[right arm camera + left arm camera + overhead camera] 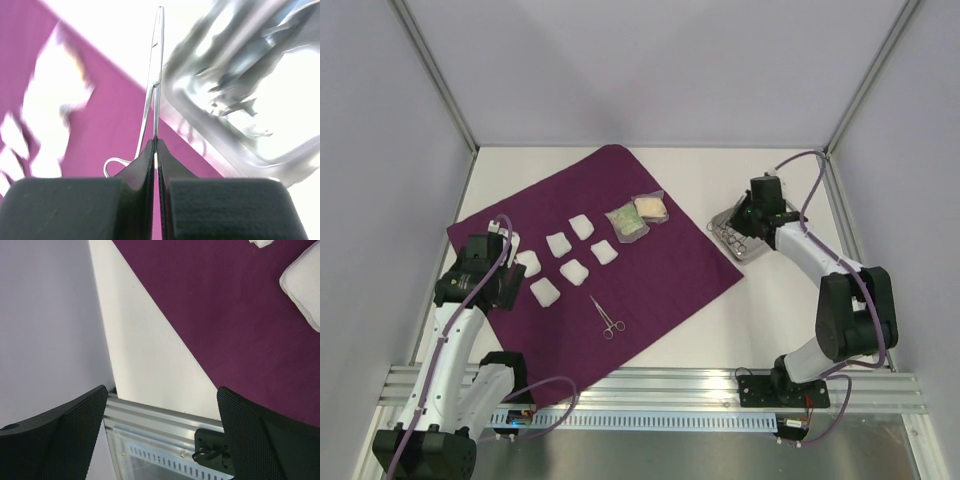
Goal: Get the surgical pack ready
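Note:
The deep-purple cloth (pixel 650 270) (pixel 225 315) (pixel 100 130) lies spread flat like a diamond. On it lie several white gauze squares (pixel 573 270) (pixel 305 285), two clear packets (pixel 626 222) and one pair of metal forceps (pixel 607 317). The steel tray (pixel 735 243) (pixel 185 95) sits at the cloth's right corner. My right gripper (pixel 740 222) (pixel 155 142) hangs over the tray's left edge, shut on a second pair of forceps (pixel 157 60) that points away from the fingers. My left gripper (pixel 490 290) (pixel 161 390) is open and holds nothing, above the cloth's left corner.
An aluminium rail (pixel 650 385) (pixel 165 417) runs along the near table edge. Grey walls enclose the left, back and right sides. Bare white table (pixel 750 320) (pixel 145 350) shows beside the cloth.

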Controlling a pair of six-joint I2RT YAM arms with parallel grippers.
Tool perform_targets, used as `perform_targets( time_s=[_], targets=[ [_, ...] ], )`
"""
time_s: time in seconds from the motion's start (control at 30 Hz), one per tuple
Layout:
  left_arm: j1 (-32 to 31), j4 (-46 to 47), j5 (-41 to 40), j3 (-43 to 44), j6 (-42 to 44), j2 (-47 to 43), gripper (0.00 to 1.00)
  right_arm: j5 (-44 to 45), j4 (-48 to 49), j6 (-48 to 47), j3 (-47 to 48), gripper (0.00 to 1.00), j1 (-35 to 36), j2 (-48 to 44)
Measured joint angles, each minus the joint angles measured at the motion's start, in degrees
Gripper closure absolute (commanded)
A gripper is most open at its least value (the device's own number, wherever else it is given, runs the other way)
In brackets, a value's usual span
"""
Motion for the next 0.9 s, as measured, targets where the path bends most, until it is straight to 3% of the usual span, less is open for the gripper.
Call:
perform_targets(
  time_s=[0.13,0.37,0.9],
  targets=[
    [0.0,0.0,0.0,0.0,0.0,-0.1,0.00,0.4,0.9,3.1,-0.7,1.00,-8.0,-0.3],
    [0.0,0.0,0.0,0.0,0.0,-0.1,0.00,2.4,1.8,5.5,-0.7,0.99,-13.5,1.1],
    [0.0,0.1,0.1,-0.6,0.0,0.4,0.00,4.4,1.2,6.3,-0.7,0.98,-14.5,12.2]
  ],
)
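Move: The steel tray, where the held clamp is going, has its middle about 12 cm right, 4 cm ahead and 9 cm below the right hand. The scissors and the other instrument already in it lie some 9 cm right and 2 cm ahead, also 9 cm down. The cream packet is about 17 cm left and 9 cm ahead, 9 cm below. From the idle left hand the tray is roughly 67 cm right, 25 cm ahead and 13 cm lower. The clamp, still pinched near its rings in the shut right fingers, is swept level to the right over the tray by about 10 cm, with a little forward reach, turning some 20 degrees clockwise. Then the right hand sinks about 8 cm into the tray, tipping its fingers about 10 degrees more downward and keeping its hold. ##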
